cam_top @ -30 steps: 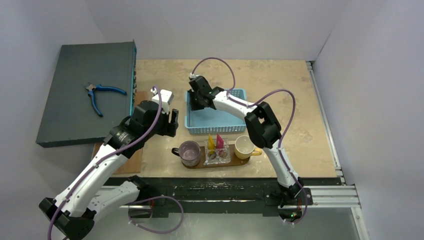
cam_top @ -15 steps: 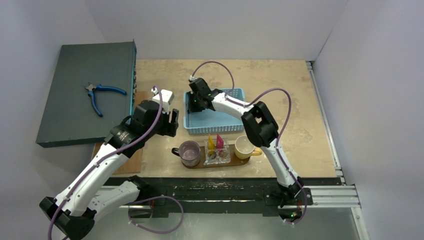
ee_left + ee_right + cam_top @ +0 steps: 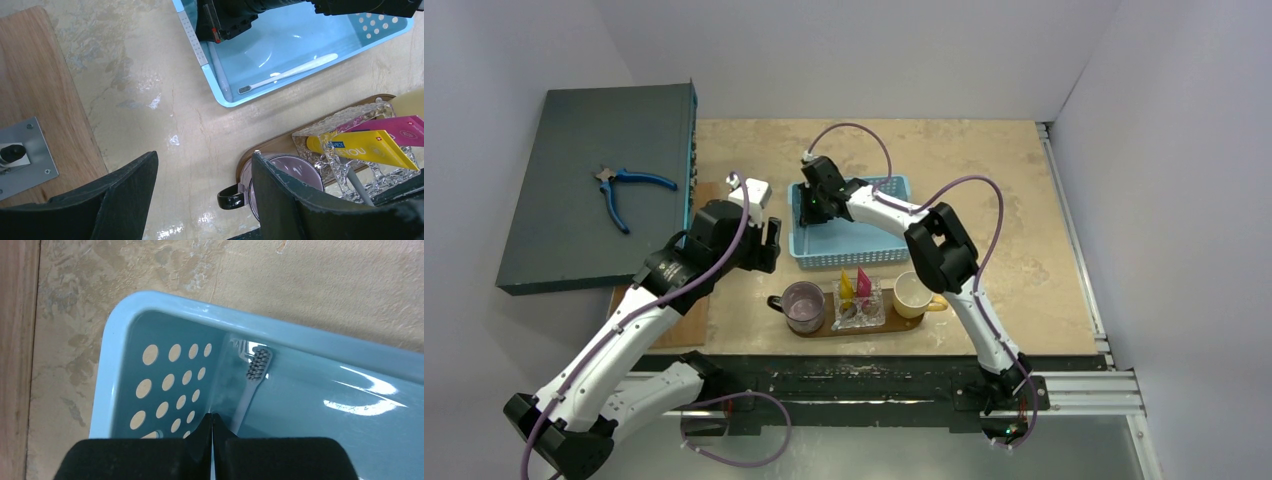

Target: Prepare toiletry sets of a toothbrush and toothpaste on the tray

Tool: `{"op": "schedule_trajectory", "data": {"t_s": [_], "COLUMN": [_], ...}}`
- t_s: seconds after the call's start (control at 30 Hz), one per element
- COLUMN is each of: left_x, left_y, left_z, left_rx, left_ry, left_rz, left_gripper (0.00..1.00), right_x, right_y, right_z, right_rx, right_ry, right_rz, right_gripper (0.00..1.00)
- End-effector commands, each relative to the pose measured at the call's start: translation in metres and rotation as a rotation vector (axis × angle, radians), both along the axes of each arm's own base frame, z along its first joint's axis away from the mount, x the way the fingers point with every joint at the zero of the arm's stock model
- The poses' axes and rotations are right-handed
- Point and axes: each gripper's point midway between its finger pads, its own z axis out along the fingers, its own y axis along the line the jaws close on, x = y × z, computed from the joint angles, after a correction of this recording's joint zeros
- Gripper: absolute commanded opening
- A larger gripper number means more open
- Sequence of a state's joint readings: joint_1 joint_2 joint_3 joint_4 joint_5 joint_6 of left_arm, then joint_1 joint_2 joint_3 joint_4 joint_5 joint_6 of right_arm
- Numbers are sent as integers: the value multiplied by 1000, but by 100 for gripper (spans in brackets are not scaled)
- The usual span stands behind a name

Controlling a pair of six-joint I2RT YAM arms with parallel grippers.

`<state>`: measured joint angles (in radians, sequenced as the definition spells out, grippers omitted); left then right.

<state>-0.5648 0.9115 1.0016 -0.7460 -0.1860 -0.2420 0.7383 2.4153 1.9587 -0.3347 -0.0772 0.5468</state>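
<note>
Two pale toothbrushes lie in the blue basket (image 3: 894, 258). One toothbrush (image 3: 287, 73) lies slantwise on the basket floor. The other toothbrush (image 3: 252, 380) lies along the left wall, bristles away from me. My right gripper (image 3: 212, 420) is shut inside the basket's left end (image 3: 807, 210), and that brush's handle runs just right of its tips, not between them. The dark tray (image 3: 270, 147) holds a glass holder with the yellow toothpaste (image 3: 365, 147) and the pink toothpaste (image 3: 400, 127). My left gripper (image 3: 202, 200) hangs open above the table left of the tray (image 3: 771, 245).
A purple mug (image 3: 803, 305) and a yellow cup (image 3: 912, 293) stand at the tray's two ends. Blue-handled pliers (image 3: 621, 190) lie on a dark slab (image 3: 554, 230) at the far left. A light wooden board (image 3: 45, 90) lies under my left arm.
My right gripper has edged a little left inside the basket, and the basket has shifted slightly left with it. The left arm has not moved.
</note>
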Motion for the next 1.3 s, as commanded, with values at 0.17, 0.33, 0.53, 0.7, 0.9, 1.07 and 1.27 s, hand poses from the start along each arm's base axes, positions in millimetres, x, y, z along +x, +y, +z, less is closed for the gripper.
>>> {"op": "schedule_trajectory", "data": {"t_s": [0.17, 0.33, 0.53, 0.7, 0.9, 1.07, 1.27], "left_x": [8, 8, 7, 7, 6, 5, 4], "left_y": [-2, -2, -2, -3, -3, -2, -2], "left_z": [9, 9, 9, 10, 11, 12, 13], "left_rx": [-13, -13, -15, -18, -22, -23, -25], "left_ry": [-39, -38, -39, -39, -41, -45, -49], "left_rz": [-9, -10, -11, -11, -15, -14, -14], "left_gripper": [67, 67, 67, 67, 67, 67, 67], "right_x": [20, 23, 23, 21, 16, 13, 10], "right_y": [-36, -46, -44, -45, -46, -47, -52], "right_z": [17, 30, 62, 86, 83, 70, 54], "right_rx": [-157, -193, -147, -114, -112, -123, -164], "right_ry": [-123, -168, -208, -230, -201, -168, -133], "right_rz": [-56, -66, -67, -79, -77, -87, -90], "right_gripper": [0, 0, 0, 21, 46, 50, 51]}}
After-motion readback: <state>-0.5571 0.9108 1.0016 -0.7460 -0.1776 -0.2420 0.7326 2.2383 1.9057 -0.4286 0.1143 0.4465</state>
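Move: The grey-blue toothbrush lies along the basket's left wall, its middle about 1 cm right of the right hand's shut fingertips, 2 cm back and 1 cm below. That wall stands level with this hand, some 2 cm to its left, its middle 2 cm above. The white toothbrush is about 7 cm back, 8 cm right and 1 cm below. From the left hand, the grey-blue toothbrush is roughly 15 cm ahead, 9 cm right and 19 cm down. The grey-blue toothbrush is swept away from the left wall: the right hand's shut fingertips, between wall and brush, push it to the right over about 4 cm, drifting slightly forward while the wrist tilts some 10 degrees. The hand then comes free, rising quickly about 7 cm while opening to half, and settles back a little above the brush. ##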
